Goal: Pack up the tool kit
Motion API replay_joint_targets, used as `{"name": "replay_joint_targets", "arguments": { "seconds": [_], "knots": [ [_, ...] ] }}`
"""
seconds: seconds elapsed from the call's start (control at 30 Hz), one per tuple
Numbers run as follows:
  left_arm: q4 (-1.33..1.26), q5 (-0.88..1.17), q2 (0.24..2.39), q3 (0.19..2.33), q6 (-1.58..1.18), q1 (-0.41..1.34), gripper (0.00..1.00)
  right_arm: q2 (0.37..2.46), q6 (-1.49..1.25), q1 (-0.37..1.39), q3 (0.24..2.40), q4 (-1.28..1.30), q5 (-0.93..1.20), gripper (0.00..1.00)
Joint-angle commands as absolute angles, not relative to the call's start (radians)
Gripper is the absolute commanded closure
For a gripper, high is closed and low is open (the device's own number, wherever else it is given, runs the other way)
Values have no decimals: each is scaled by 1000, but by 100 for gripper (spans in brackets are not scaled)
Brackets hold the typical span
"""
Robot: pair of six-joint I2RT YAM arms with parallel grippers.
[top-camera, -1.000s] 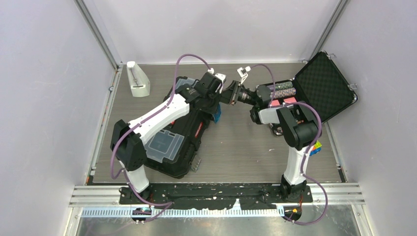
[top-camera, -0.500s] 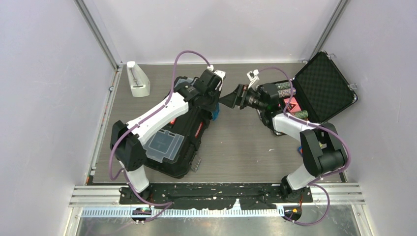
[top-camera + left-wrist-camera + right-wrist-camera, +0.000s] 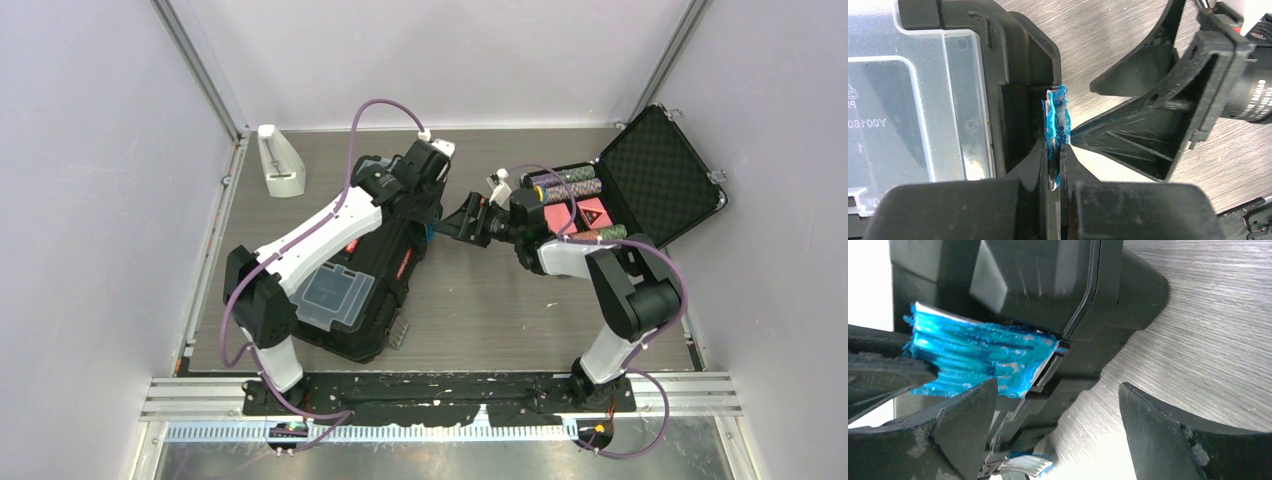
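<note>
The tool kit (image 3: 350, 285), a large black toolbox with clear grey lid compartments (image 3: 913, 110), lies closed on the left of the table. My left gripper (image 3: 1054, 146) reaches over its far right end and is shut on a blue latch (image 3: 1057, 117) at the box's edge. In the right wrist view the same blue latch (image 3: 978, 360) stands out from the box's corner (image 3: 1048, 280). My right gripper (image 3: 462, 222) is open just right of that latch. Its left finger (image 3: 968, 415) sits under the latch and the other finger (image 3: 1158, 425) is over bare table. No loose tools show.
A smaller foam-lined black case (image 3: 655, 170) stands open at the back right, holding rolls of chips (image 3: 565, 182) and a red pack (image 3: 587, 212), close behind my right arm. A white holder (image 3: 280, 165) stands at the back left. Grey walls close in three sides.
My right gripper has opened wide and dropped left toward the blue latch, its elbow swinging out right. The left gripper has stayed shut on the latch.
</note>
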State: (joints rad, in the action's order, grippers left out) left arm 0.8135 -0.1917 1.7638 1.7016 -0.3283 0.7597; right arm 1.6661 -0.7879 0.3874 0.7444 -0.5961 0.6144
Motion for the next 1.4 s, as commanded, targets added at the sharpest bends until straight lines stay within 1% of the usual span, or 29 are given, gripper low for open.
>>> {"name": "replay_joint_targets", "arguments": {
  "seconds": [0.0, 0.03, 0.1, 0.27, 0.37, 0.4, 0.47, 0.53, 0.67, 0.87, 1.0, 1.2, 1.37],
  "knots": [
    [866, -321, 1748, 1718, -276, 735, 100, 1712, -864, 407, 798, -746, 614, 5],
    [869, -325, 1747, 1718, -278, 735, 99, 1726, -879, 413, 804, -756, 619, 4],
    [875, -336, 1738, 1721, -283, 735, 90, 1739, -894, 418, 806, -786, 626, 4],
    [883, -362, 1689, 1728, -291, 735, 60, 1743, -893, 424, 809, -800, 628, 4],
    [895, -362, 1666, 1744, -294, 735, 40, 1746, -892, 424, 812, -800, 629, 5],
    [902, -362, 1660, 1751, -296, 738, 35, 1746, -895, 423, 812, -800, 629, 4],
    [909, -372, 1644, 1761, -298, 742, 29, 1745, -898, 425, 814, -800, 630, 5],
    [912, -390, 1635, 1763, -298, 744, 26, 1744, -899, 424, 814, -801, 629, 5],
    [951, -434, 1629, 1784, -296, 744, 25, 1754, -903, 426, 834, -802, 622, 5],
    [923, -483, 1556, 1734, -276, 738, 27, 1787, -909, 434, 903, -793, 617, 5],
    [913, -464, 1524, 1706, -276, 707, 27, 1810, -885, 448, 953, -732, 599, 5],
    [922, -448, 1514, 1673, -280, 682, 16, 1845, -867, 462, 970, -661, 559, 5],
    [900, -417, 1489, 1624, -287, 659, 12, 1827, -844, 476, 968, -591, 519, 5]
  ]
}}
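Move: The left fingers are shut on the toolbox's far blue latch, its middle about 1 cm ahead and 2 cm below; from there the carry handle lies some 15 cm left and 4 cm back, the far clear lid about 11 cm left and 6 cm ahead, both slightly lower. For the open right hand, that latch is about 3 cm left, 1 cm ahead and 3 cm up, and the red front label roughly 7 cm left and 7 cm back. Left hand releases the far latch, rises and swings 10 cm left over the toolbox; right follows 5 cm. ##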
